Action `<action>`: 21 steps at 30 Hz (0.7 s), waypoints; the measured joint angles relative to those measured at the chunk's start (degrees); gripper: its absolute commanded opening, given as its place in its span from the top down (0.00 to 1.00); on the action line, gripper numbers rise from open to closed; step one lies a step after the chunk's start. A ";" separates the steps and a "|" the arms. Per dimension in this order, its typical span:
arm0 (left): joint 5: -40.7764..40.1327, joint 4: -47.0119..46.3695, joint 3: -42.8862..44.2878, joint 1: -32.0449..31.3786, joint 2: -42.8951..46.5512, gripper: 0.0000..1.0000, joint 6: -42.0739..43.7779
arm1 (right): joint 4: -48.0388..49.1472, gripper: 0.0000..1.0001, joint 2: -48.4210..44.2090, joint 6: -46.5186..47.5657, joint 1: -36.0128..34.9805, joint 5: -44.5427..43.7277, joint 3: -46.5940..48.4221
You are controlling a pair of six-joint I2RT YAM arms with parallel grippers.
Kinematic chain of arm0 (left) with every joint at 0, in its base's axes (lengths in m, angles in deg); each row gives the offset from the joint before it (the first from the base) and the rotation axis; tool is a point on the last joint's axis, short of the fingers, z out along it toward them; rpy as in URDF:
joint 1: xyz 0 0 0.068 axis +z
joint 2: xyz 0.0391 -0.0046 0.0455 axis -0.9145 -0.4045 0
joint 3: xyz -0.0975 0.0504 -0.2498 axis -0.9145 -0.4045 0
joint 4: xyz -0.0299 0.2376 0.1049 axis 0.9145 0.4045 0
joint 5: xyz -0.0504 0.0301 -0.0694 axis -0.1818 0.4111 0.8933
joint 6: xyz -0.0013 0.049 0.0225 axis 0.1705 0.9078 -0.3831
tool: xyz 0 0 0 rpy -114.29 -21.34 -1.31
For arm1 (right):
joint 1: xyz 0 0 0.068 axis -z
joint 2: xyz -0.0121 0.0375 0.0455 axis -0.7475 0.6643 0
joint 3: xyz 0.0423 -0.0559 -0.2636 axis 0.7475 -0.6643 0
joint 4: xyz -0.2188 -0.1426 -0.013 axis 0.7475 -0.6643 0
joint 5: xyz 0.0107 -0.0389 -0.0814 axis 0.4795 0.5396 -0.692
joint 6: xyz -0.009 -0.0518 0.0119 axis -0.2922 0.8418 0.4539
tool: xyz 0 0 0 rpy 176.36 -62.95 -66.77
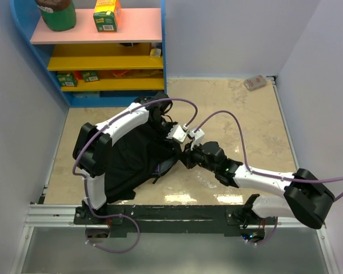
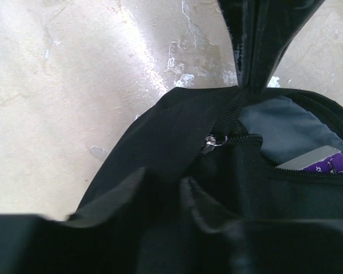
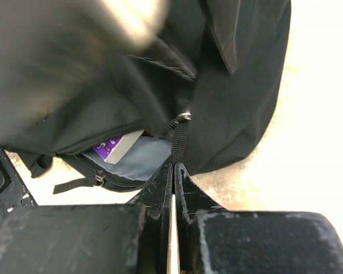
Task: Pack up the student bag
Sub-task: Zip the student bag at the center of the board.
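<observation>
The student bag is a large black backpack lying on the table left of centre. Its zip opening gapes and shows a grey lining and a purple book inside; the book also shows in the left wrist view. My right gripper is shut on the black webbing at the end of the zip, at the bag's right edge. My left gripper is beside it, its dark fingers closed on a fold of the bag's fabric. A metal zip pull hangs near the opening.
A blue shelf unit stands at the back left with a green jar and a yellow-green box on top. A small pale object lies at the back right. White walls close both sides.
</observation>
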 measured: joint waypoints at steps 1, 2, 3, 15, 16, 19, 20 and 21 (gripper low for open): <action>-0.02 0.44 0.42 -0.02 -0.59 0.86 0.13 | 0.02 1.00 -0.13 0.00 0.02 -0.04 0.00; -0.04 0.85 0.79 -0.04 -1.09 0.89 0.17 | 0.09 1.00 -0.31 0.00 0.02 -0.04 0.00; -0.07 1.36 1.20 -0.07 -1.51 0.91 0.26 | 0.11 1.00 -0.48 0.02 0.00 -0.09 0.00; -2.73 -3.26 2.51 -0.42 -2.45 1.00 -6.29 | 0.74 1.00 -1.68 -0.52 0.02 -0.48 -1.27; -3.30 -4.52 2.40 -0.44 -2.45 1.00 -7.69 | 0.72 1.00 -2.32 -0.70 0.02 -0.63 -1.86; -5.88 -9.46 2.19 -0.48 -2.45 1.00 -11.37 | 0.26 1.00 -5.27 -1.51 -0.68 -1.60 -3.91; -6.29 -10.54 2.19 -0.48 -2.45 1.00 -12.48 | 0.17 1.00 -6.12 -1.75 -1.01 -2.19 -4.44; -6.54 -11.52 2.19 -0.50 -2.45 1.00 -13.75 | 0.22 1.00 -6.71 -2.08 -1.29 -3.06 -4.83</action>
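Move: The student bag's fabric edge beside the zipper lies between the left hand's half-open fingers, about 1 cm below their tips and neither ahead nor aside. From that hand the zipper slider is some 4 cm back, 3 cm right and 2 cm lower; the purple book shows in the opening 9 cm back, 7 cm left. The right hand already holds the zipper pull; the slider is about 4 cm ahead of it, 3 cm left and 3 cm below. Left hand pinches the bag edge, drawing it about 5 cm forward; right eases back-right, keeping the zipper pull. ##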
